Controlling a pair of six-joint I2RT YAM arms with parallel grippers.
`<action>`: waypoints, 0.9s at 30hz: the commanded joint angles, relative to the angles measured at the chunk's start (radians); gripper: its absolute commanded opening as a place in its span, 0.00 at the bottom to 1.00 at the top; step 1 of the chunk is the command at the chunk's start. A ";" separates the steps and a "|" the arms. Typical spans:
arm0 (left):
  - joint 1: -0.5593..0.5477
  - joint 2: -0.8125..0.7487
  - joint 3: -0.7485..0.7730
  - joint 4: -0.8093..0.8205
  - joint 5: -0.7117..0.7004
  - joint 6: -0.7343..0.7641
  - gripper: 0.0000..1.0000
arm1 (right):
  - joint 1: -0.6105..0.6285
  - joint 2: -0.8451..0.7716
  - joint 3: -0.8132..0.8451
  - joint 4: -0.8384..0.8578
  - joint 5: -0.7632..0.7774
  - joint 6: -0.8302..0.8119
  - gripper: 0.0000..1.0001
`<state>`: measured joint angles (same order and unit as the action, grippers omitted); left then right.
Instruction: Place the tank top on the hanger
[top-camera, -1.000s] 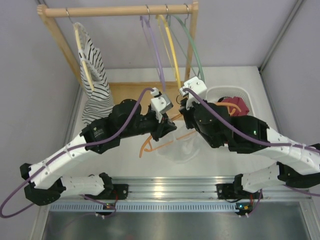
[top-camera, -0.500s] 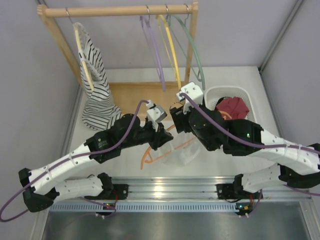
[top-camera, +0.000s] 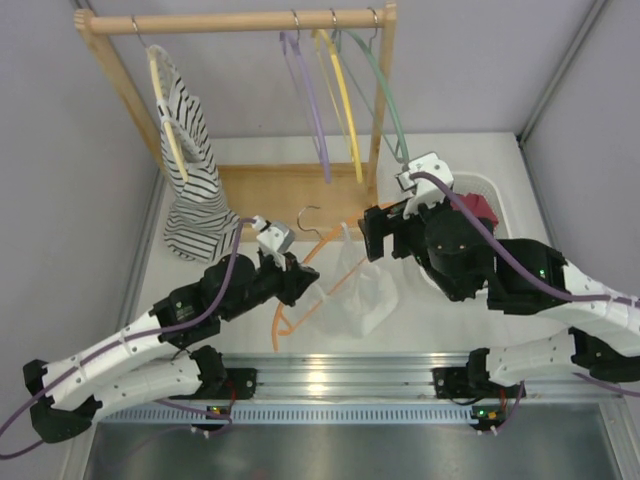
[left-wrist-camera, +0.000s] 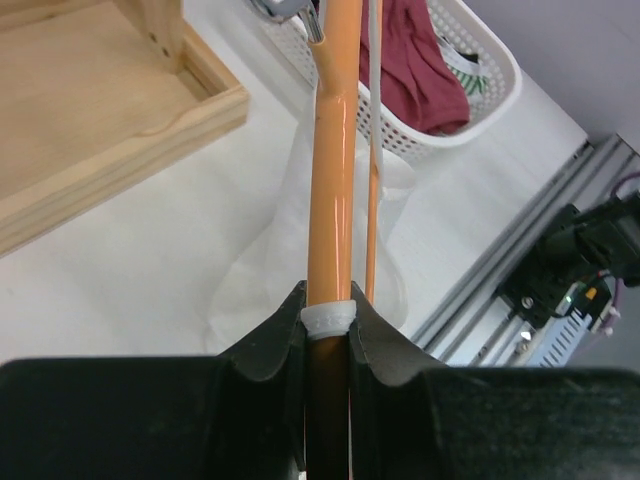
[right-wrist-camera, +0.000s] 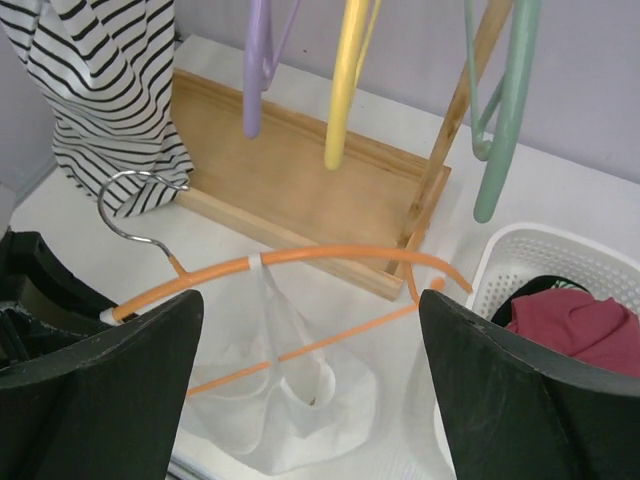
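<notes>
The orange hanger (top-camera: 335, 262) slants over the table, its wire hook (top-camera: 310, 213) pointing toward the rack. My left gripper (top-camera: 298, 285) is shut on one arm of the hanger (left-wrist-camera: 335, 150), with its jaws tight on the bar (left-wrist-camera: 328, 318). The white tank top (top-camera: 365, 292) hangs from the hanger by both straps (right-wrist-camera: 256, 262), and its body (right-wrist-camera: 300, 410) is bunched on the table below. My right gripper (top-camera: 375, 232) is open and hovers above the hanger (right-wrist-camera: 330, 255), holding nothing (right-wrist-camera: 308, 320).
A white basket (top-camera: 472, 183) holding a dark red garment (top-camera: 482, 208) stands at the right. Behind is the wooden rack (top-camera: 235, 22) with its base tray (top-camera: 290, 185), a striped top (top-camera: 188, 190), and purple (top-camera: 312, 100), yellow (top-camera: 345, 100) and green (top-camera: 385, 100) hangers.
My right gripper has opened, let go and drawn back to the right. The left arm has pulled the hanger toward the near left. The tank top now hangs by both straps.
</notes>
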<state>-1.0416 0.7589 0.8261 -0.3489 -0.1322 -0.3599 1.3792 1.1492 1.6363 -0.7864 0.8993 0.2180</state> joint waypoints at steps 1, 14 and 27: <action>0.002 -0.055 -0.005 0.056 -0.200 -0.043 0.00 | 0.017 -0.042 0.019 0.015 0.039 0.044 0.89; 0.000 0.089 0.276 -0.222 -0.739 -0.107 0.00 | 0.017 -0.157 -0.009 -0.100 0.027 0.164 0.89; 0.063 0.474 0.938 -0.519 -0.873 0.007 0.00 | 0.017 -0.187 -0.009 -0.125 -0.003 0.127 0.90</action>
<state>-1.0199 1.2030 1.6569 -0.8005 -0.9688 -0.4004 1.3792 0.9756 1.6299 -0.9123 0.9066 0.3614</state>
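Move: The left hand grips the orange hanger, tank top hanging from it. It is bound for the free stretch of the rack's rail, roughly 30 cm ahead, 10 cm left and 35 cm up. The purple hanger hangs about 30 cm ahead, 2 cm left and 22 cm up; the striped garment is some 25 cm ahead, 25 cm left and slightly above. From the empty right hand that stretch lies about 28 cm ahead, 30 cm left and 20 cm up. Keeping its pinch on the orange hanger, the left hand first sweeps forward and left at nearly even height while turning counter-clockwise, then climbs about 15 cm, still edging forward, towards the gap between the striped garment and the purple hanger. It turns just under 50 degrees in all. The right hand, fingers already open, draws some 6 cm right, away from the hanger, rolling slightly. ##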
